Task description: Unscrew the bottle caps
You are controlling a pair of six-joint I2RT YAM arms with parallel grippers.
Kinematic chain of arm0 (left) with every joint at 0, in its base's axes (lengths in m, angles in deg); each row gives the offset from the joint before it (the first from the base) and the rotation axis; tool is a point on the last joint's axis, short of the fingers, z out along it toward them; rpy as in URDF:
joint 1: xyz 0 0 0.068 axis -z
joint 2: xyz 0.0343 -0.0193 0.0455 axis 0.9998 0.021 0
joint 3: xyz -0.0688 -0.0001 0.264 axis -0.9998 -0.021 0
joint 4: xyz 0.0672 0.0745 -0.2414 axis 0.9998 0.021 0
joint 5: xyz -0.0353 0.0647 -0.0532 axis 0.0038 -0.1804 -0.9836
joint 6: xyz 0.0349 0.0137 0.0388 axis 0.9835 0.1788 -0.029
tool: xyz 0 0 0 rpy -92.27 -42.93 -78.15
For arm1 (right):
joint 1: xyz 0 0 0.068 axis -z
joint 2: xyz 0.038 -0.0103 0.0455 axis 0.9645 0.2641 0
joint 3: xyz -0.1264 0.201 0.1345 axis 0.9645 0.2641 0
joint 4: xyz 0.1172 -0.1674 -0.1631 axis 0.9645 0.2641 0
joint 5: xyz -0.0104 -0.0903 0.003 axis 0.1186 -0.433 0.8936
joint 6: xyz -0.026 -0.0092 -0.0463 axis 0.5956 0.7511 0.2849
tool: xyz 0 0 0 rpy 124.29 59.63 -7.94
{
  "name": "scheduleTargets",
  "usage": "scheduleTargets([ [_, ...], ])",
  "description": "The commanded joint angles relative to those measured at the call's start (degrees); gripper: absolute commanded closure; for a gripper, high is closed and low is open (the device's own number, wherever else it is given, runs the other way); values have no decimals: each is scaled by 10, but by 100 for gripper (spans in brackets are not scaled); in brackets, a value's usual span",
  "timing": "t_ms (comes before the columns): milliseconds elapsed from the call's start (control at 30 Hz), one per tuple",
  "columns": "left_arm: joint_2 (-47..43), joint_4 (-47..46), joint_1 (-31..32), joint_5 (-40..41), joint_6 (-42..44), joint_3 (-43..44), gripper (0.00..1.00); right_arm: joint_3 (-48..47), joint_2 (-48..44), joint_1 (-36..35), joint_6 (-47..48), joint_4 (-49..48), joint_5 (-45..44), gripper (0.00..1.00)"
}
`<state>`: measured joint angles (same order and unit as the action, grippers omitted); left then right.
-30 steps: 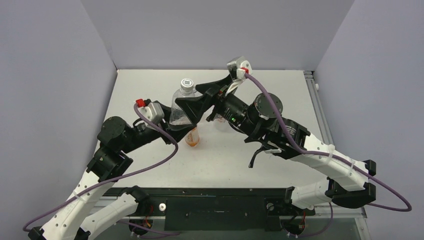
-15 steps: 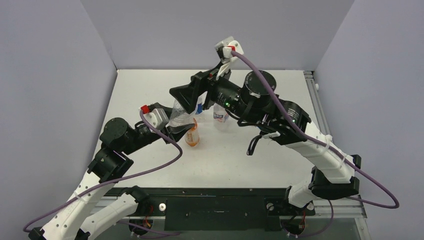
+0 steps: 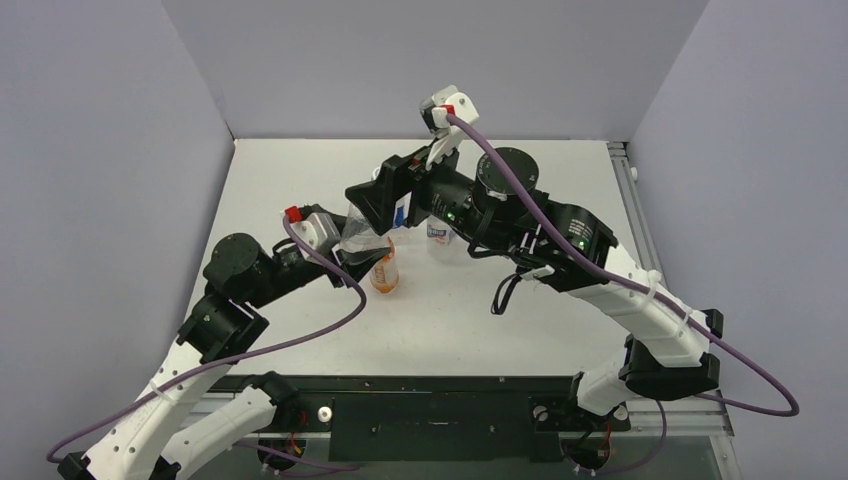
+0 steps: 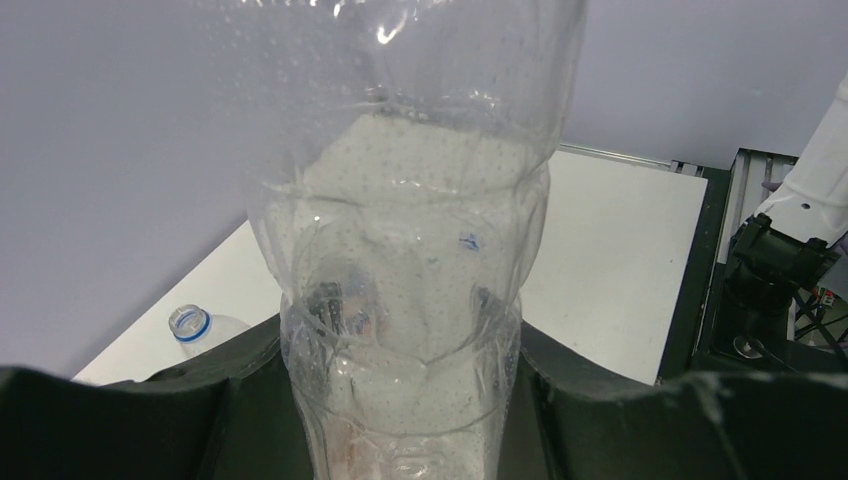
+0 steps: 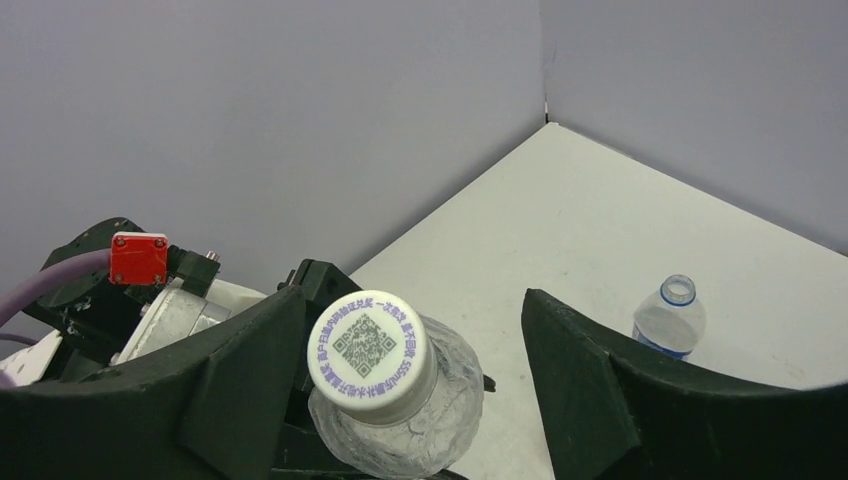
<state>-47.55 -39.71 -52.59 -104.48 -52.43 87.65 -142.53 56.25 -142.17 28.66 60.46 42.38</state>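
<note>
My left gripper (image 3: 352,250) is shut on the lower body of the plain clear bottle (image 4: 405,250) and holds it upright above the table; the bottle also shows in the top view (image 3: 360,232). Its white cap (image 5: 367,348), printed with a QR code, is on the bottle. My right gripper (image 5: 410,375) is open and straddles the cap from the side, the cap close to the left finger (image 5: 235,385). In the top view the right gripper (image 3: 385,195) hides the cap. The orange bottle (image 3: 384,272) stands just in front.
A short bottle with a blue-white label (image 3: 440,236) stands right of the orange one. An uncapped bottle with a blue neck ring (image 5: 672,318) stands on the white table (image 3: 560,190), also in the left wrist view (image 4: 190,325). Grey walls enclose the table.
My right gripper has turned a little at the top of the held bottle, hiding its cap in the top view. My left gripper has lowered the bottle slightly.
</note>
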Motion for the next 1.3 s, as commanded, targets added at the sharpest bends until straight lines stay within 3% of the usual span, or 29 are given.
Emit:
scheduleTargets([
  [0, -4, -4, -1, 11, -15, 5, 97, 6, -37, 2, 21, -29, -31, 26],
  [267, -2, -5, -1, 8, -24, 4, 97, 7, -41, 2, 21, -34, -26, 59],
  [400, -1, -4, -1, 5, -26, 6, 97, -1, -34, 2, 21, -31, -12, 63],
  [600, 5, -3, -1, -2, -28, 11, 98, -27, -13, 2, 27, -14, 0, 60],
  [700, 7, -4, -1, -6, -28, 14, 98, -40, -4, 2, 29, -6, 1, 63],
  [900, 9, -7, -1, -12, -37, 19, 98, -44, -3, 15, 24, 2, 27, 88],
  [1000, 11, -14, -1, -22, -45, 26, 99, -43, -5, 31, 23, 7, 80, 100],
  [1167, 2, -54, -2, -83, -114, 25, 100, -11, -28, 86, 35, -10, 289, 100],
  [1267, 4, -71, -2, -173, -156, 29, 100, 34, -60, 115, 42, -56, 424, 100],
])
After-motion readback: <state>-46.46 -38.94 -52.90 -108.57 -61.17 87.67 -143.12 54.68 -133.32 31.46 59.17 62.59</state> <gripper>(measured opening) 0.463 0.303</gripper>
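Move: The white cap on the clear bottle that my left hand still holds sits between my open right fingers, only about 2 cm back, 1 cm right and 2 cm above their midpoint; from my left hand it is some 13 cm up and 2 cm back. From my right hand, the orange bottle stands roughly 12 cm ahead, the Pepsi bottle 23 cm ahead and 2 cm right, and the labelled bottle 18 cm ahead and 11 cm right, all about 39 cm below. I ease my right hand about 2 cm to the right and 2 cm up while its fingers close from wide around the cap until they pinch its sides, then start turning counter-clockwise, some 10 degrees. My left hand keeps its hold on the bottle, sinking about 1 cm and tipping nearly 10 degrees forward, then drawing slightly back and right at the end. ##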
